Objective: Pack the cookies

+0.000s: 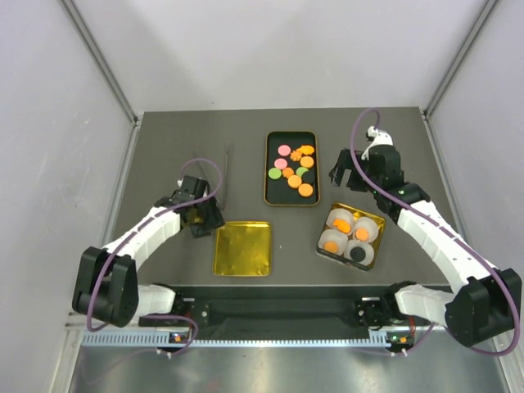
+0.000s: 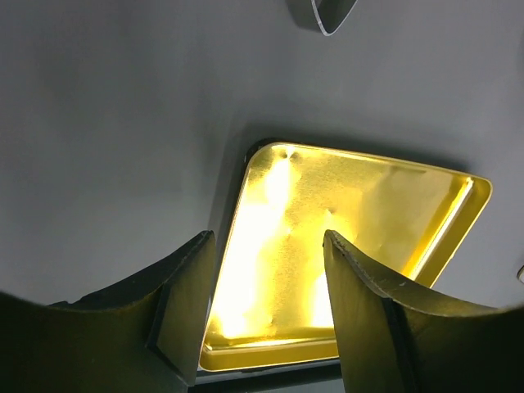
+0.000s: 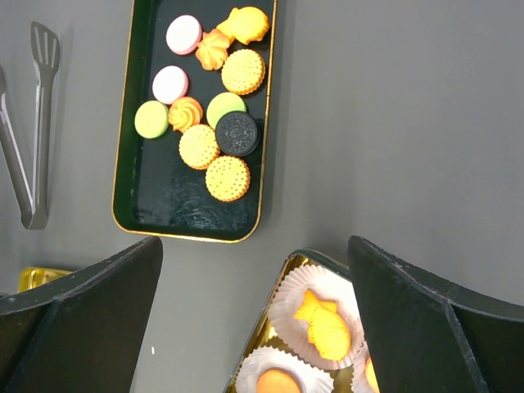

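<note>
Several cookies (image 1: 295, 181) in orange, pink, green and black lie in a black tray (image 1: 288, 199) at the table's middle back. The right wrist view shows the same cookies (image 3: 199, 146) in that tray (image 3: 131, 188). A gold box (image 1: 320, 242) to the right holds white paper cups with orange cookies and a black one (image 1: 358, 254). My right gripper (image 1: 344, 178) (image 3: 254, 246) hangs open and empty above the box's far corner (image 3: 282, 282). My left gripper (image 1: 205, 219) (image 2: 268, 237) is open and empty, low over the left edge of an empty gold lid (image 1: 242, 248) (image 2: 344, 213).
Metal tongs (image 1: 228, 172) (image 3: 45, 45) lie left of the black tray; their tip (image 2: 332, 16) shows beyond the lid. Grey walls close in the table on the left, right and back.
</note>
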You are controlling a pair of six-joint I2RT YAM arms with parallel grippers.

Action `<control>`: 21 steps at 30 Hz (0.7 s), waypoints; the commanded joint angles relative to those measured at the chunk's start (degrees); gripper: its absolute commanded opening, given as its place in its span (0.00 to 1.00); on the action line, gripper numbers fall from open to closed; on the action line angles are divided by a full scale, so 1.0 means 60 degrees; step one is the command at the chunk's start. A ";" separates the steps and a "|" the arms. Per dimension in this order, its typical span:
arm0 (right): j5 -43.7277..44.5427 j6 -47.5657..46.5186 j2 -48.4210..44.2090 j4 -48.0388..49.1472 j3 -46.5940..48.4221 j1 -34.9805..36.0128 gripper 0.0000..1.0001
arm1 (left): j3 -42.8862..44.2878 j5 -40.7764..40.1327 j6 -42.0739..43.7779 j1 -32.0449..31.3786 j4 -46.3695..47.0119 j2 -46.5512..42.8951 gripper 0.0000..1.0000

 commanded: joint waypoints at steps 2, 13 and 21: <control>0.0162 -0.0157 -0.0105 0.0407 0.0470 0.0096 0.95 | -0.0147 0.0291 -0.0261 -0.0028 0.0692 0.0275 0.60; 0.0221 -0.0186 -0.0090 0.0378 0.0470 0.0096 0.96 | -0.0513 0.0188 -0.0393 -0.0028 0.1131 0.0847 0.43; 0.0192 -0.0186 -0.0017 0.0378 0.0470 0.0096 0.96 | -0.0441 0.0320 -0.0174 -0.0028 0.1117 0.1183 0.08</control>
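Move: Below the left hand, its pads over the near-left wall of the gold tray by the far corner, lies the gold tray: its middle is about 6 cm back, 7 cm to the right and 5 cm down. The tongs lie about 14 cm ahead, straight out, and the cookie tray some 16 cm ahead and 20 cm right, both roughly 6 cm lower. From the right hand, the gold tray is about 29 cm left, 15 cm back and 20 cm down. Sinking about 4 cm almost straight down onto the gold tray's left wall, just short of its far-left corner, the left hand tips its fingers some 5 degrees more towards straight down. On the way the fingers close from just over half open to nearly shut and pinch the thin wall between their tips. ##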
